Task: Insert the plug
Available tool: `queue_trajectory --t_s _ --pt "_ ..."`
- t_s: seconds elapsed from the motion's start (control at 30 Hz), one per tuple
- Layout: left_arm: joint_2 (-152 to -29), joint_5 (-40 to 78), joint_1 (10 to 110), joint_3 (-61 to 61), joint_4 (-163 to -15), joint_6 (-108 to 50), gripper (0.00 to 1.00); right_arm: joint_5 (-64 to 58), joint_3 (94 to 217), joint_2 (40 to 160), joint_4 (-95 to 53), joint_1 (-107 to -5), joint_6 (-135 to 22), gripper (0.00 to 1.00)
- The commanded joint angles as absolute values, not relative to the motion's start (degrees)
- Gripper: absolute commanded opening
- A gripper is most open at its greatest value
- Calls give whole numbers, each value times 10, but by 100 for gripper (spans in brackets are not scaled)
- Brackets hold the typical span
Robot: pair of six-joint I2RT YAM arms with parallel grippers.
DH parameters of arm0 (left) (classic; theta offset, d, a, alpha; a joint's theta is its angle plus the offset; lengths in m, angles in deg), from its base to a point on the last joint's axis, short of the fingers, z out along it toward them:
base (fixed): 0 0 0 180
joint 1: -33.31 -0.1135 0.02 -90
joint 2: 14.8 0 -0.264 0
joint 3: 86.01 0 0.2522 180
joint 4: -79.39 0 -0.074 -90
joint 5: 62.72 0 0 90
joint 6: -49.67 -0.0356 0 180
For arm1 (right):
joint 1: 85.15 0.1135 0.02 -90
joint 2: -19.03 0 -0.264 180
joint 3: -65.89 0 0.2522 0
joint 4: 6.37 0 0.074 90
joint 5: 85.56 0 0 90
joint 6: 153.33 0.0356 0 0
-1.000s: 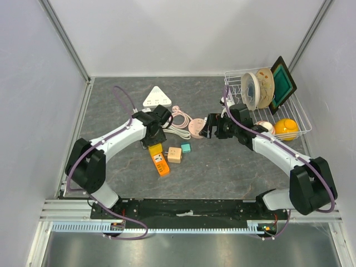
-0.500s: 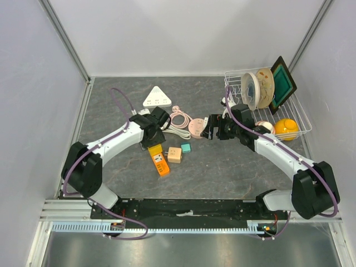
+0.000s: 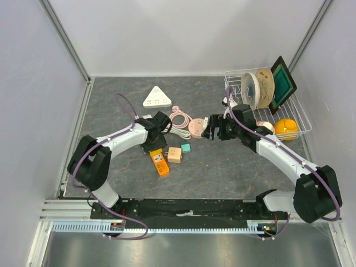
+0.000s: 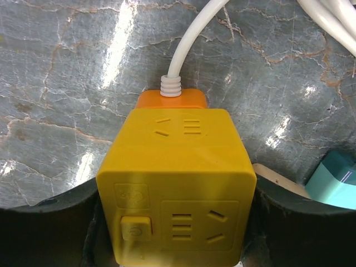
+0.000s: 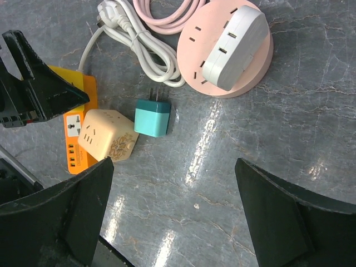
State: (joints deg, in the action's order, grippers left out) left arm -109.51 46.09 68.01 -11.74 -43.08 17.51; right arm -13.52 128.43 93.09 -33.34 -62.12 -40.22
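Observation:
A yellow cube socket point(image 4: 175, 167) fills the left wrist view, resting on the end of an orange power strip with a white cord. My left gripper point(image 4: 175, 222) is shut on it, one finger on each side. In the top view my left gripper point(image 3: 154, 139) sits over the back end of the orange power strip point(image 3: 160, 162). The teal plug point(image 5: 152, 117) lies prongs-up beside a beige cube socket point(image 5: 105, 136). Right of the teal plug point(image 3: 186, 147), my right gripper point(image 3: 211, 128) hovers open and holds nothing. In its own view, my right gripper point(image 5: 173, 167) has only bare table between the fingers.
A pink round socket point(image 5: 225, 50) carrying a white adapter lies behind the plug, with coiled pink and white cables point(image 3: 178, 119). A white triangular power strip point(image 3: 157, 98) sits at the back. A wire rack point(image 3: 300, 119) at the right holds plates, a green-faced frame and a yellow object point(image 3: 286, 127).
My left arm has shifted, and its gripper has settled slightly nearer and lower over the yellow cube socket. The right arm has hardly moved.

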Motion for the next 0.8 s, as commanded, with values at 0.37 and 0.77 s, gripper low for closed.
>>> queue_trajectory --t_s 0.37,0.77 --pt "-1086 510 453 -129 -437 -81 62 -131 1286 922 -330 -623 -405 98" --pt "-960 472 443 -117 -419 -108 99 -134 1285 915 -345 -623 -427 98"
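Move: The left hand already grips the yellow cube on the orange power strip. The clear table the strip goes to is about 14 cm left and 3 ahead; the strip's middle lies some 5 cm back and 1 right. The tan block sits 9 cm right and 2 back, and the white cable coil 10 right and 9 ahead, all 2 to 5 cm below. From the right hand that clear spot is roughly 37 cm left, 3 back and 14 down. Still pinching the yellow cube, the left fingers drag it and the orange power strip about 14 cm left across the table, drifting some 3 cm forward and easing slightly back late on, away from the tan block, as the hand rolls slightly. The fingers then open wide, let go of the cube and start to rise, by about a centimetre. ##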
